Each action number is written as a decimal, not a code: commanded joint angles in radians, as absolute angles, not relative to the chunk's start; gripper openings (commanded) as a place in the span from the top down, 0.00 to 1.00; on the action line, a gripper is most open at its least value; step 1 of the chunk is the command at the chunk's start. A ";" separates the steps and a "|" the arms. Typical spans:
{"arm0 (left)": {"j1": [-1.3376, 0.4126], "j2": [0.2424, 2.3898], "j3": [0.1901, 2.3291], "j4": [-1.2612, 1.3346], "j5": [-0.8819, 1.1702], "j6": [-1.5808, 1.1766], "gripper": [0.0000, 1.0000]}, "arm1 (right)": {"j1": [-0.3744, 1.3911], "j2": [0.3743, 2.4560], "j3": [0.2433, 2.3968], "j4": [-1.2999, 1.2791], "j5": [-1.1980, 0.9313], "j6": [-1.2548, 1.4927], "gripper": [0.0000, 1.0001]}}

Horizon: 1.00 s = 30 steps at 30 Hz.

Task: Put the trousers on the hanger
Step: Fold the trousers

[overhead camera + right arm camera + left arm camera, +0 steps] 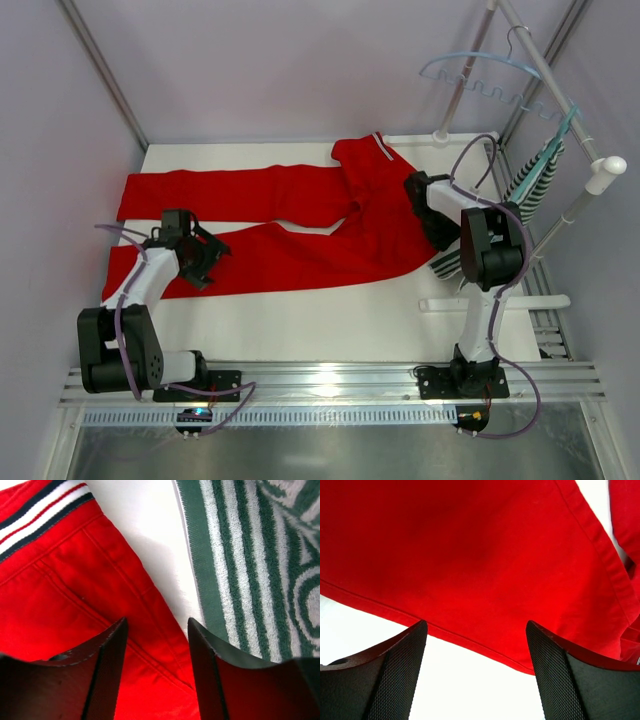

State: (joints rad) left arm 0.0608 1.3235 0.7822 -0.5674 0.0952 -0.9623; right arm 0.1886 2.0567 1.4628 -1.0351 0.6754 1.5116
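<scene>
The red trousers [380, 230] lie flat on the white table [330, 320], legs stretched to the left and the striped waistband [40, 510] at the back right. My left gripper [207, 262] hovers open over the near leg's lower edge; in the left wrist view the trousers [470, 555] show their hem between the wide fingers [400, 670], above bare table. My right gripper [420, 192] is at the waist's right side, open, its fingers [107, 670] straddling the edge of the trousers [75, 590]. The pale blue hanger [480, 72] hangs empty on the rack rail at the back right.
A green-and-white striped garment [540, 180] hangs from a teal hanger on the rail [560, 90] and reaches the table just right of the right gripper, where the garment [240, 555] fills that side of the wrist view. The rack's white foot bar [495, 303] lies at the right.
</scene>
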 commanded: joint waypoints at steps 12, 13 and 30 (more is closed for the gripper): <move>0.060 1.356 0.842 -0.525 0.135 -0.991 0.20 | 0.201 1.942 1.330 -0.864 0.509 1.436 0.74; 0.058 1.347 0.841 -0.491 0.156 -0.971 0.20 | 0.219 1.939 1.330 -0.870 0.506 1.440 0.77; -0.212 1.272 0.848 -0.488 0.112 -0.905 0.19 | 0.550 1.792 1.201 -0.917 0.517 1.634 0.87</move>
State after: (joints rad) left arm -0.1955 1.3022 0.8265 -0.5056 0.1413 -0.9089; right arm 0.4862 1.8572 1.2179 -0.8658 0.5186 1.5738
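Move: The trousers' side edge, by the pocket near the waist, lies right at the right hand's open fingers, about 1 cm below. From there the waistband's far striped end is some 24 cm ahead and 15 cm left, the striped garment's lower edge about 6 cm right and level, the rack foot 15 cm back and 11 cm right. The near leg's middle is about 6 cm right of the left hand, level and 5 cm below; the side edge is 57 cm right, 5 cm ahead. The trousers' side edge is pinched by the closing right fingers, then dragged about 12 cm left and a little back, low over the table, towards the left hand, the wrist turning some 20 degrees, partly counter-clockwise. The left hand, wide open and empty, swings right over the near leg to meet it, rising slightly and turning clockwise. ##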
